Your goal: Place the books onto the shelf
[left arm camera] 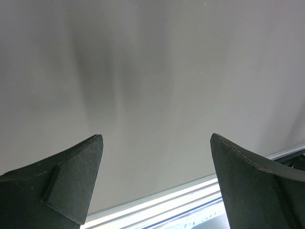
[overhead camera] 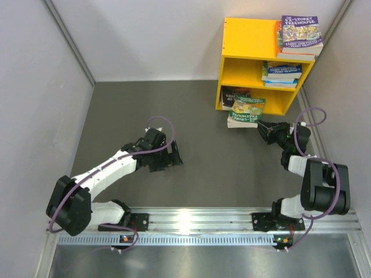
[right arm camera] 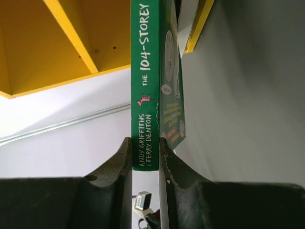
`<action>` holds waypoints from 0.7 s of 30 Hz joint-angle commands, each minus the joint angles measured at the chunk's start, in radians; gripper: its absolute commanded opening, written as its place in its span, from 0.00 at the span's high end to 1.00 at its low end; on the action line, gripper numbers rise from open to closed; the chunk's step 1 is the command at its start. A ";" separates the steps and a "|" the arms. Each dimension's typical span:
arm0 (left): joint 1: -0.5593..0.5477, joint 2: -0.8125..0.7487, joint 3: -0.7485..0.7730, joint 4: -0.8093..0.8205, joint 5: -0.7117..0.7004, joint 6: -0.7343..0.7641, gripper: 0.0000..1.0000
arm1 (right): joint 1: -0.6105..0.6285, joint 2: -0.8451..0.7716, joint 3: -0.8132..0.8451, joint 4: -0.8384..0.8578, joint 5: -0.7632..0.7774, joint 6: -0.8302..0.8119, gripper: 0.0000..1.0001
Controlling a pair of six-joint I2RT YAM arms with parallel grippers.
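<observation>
The yellow shelf (overhead camera: 249, 40) stands at the far right, and its open front fills the upper left of the right wrist view. A stack of books (overhead camera: 299, 36) lies on its top, another stack (overhead camera: 282, 73) in one compartment, and a dark book (overhead camera: 234, 95) in the other. My right gripper (overhead camera: 262, 126) is shut on a green book (overhead camera: 246, 111) just in front of the shelf. Its fingers clamp the spine reading "The 104-Storey" (right arm camera: 145, 86) at the lower end (right arm camera: 145, 148). My left gripper (overhead camera: 174, 157) is open over the mat, with nothing between its fingers (left arm camera: 157, 143).
Grey walls close in the dark mat (overhead camera: 133, 110) on the left, back and right. A metal rail (overhead camera: 197, 220) runs along the near edge, with both arm bases on it. The same rail (left arm camera: 190, 200) shows below the left gripper.
</observation>
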 commanded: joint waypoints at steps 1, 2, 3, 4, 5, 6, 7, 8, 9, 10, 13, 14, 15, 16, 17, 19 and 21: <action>0.001 0.021 0.062 -0.022 -0.015 0.041 0.01 | -0.014 0.058 0.026 0.244 0.018 0.020 1.00; -0.001 0.031 0.075 -0.025 -0.014 0.047 0.01 | -0.014 0.076 0.034 0.261 0.011 0.020 1.00; -0.001 0.037 0.082 -0.029 -0.015 0.053 0.01 | -0.014 0.116 0.057 0.280 0.004 0.020 1.00; -0.001 0.042 0.090 -0.041 -0.015 0.055 0.01 | -0.014 0.133 0.071 0.287 0.000 0.019 1.00; -0.001 0.053 0.105 -0.045 -0.017 0.064 0.01 | -0.012 0.148 0.107 0.286 -0.014 0.013 1.00; -0.001 0.057 0.112 -0.049 -0.017 0.065 0.01 | -0.012 0.177 0.130 0.266 -0.025 0.003 1.00; -0.001 0.062 0.116 -0.054 -0.017 0.069 0.01 | -0.012 0.193 0.156 0.242 -0.037 -0.010 1.00; -0.001 0.068 0.122 -0.060 -0.018 0.072 0.01 | -0.011 0.205 0.216 0.212 -0.058 -0.047 1.00; 0.001 0.070 0.124 -0.061 -0.018 0.075 0.01 | -0.004 0.226 0.248 0.133 -0.068 -0.070 1.00; -0.001 0.071 0.125 -0.063 -0.018 0.076 0.01 | 0.000 0.234 0.281 0.093 -0.074 -0.095 1.00; -0.001 0.070 0.127 -0.075 -0.026 0.079 0.01 | 0.026 0.277 0.405 -0.051 -0.078 -0.185 1.00; -0.001 0.067 0.127 -0.081 -0.028 0.081 0.01 | 0.034 0.291 0.461 -0.079 -0.077 -0.213 1.00; -0.001 0.064 0.127 -0.084 -0.032 0.079 0.01 | 0.052 0.320 0.486 -0.101 -0.072 -0.224 1.00; -0.001 0.061 0.127 -0.088 -0.040 0.081 0.01 | 0.060 0.335 0.511 -0.137 -0.069 -0.234 1.00; -0.001 0.054 0.127 -0.089 -0.041 0.081 0.01 | 0.069 0.351 0.529 -0.148 -0.057 -0.248 1.00; -0.001 0.047 0.127 -0.104 -0.051 0.081 0.01 | 0.091 0.401 0.581 -0.170 -0.048 -0.254 1.00; 0.001 0.031 0.121 -0.117 -0.061 0.078 0.01 | 0.108 0.456 0.623 -0.179 -0.042 -0.253 1.00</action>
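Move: The right hand already pinches the green 104-Storey book by the lower end of its spine. Its goal, the left half of the lower shelf, lies roughly 17 cm ahead, 8 cm left and 4 cm lower. The dark book lies there, about 17 cm ahead, 9 cm left and 8 cm below the hand; the blue book stack is about 17 cm ahead, 8 cm right and 8 cm higher. From the left hand the goal is some 30 cm ahead, 24 cm right and slightly higher. Keeping its pinch on the green book's spine, the right hand carries it forward about 11 cm into the lower shelf, over the dark book. It first dips 1 to 2 cm, then drives ahead while rising about 4 cm, veers slightly left and sinks a little at the end. The wrist rolls some 10 degrees, its left side going down, and turns about as much counter-clockwise. ##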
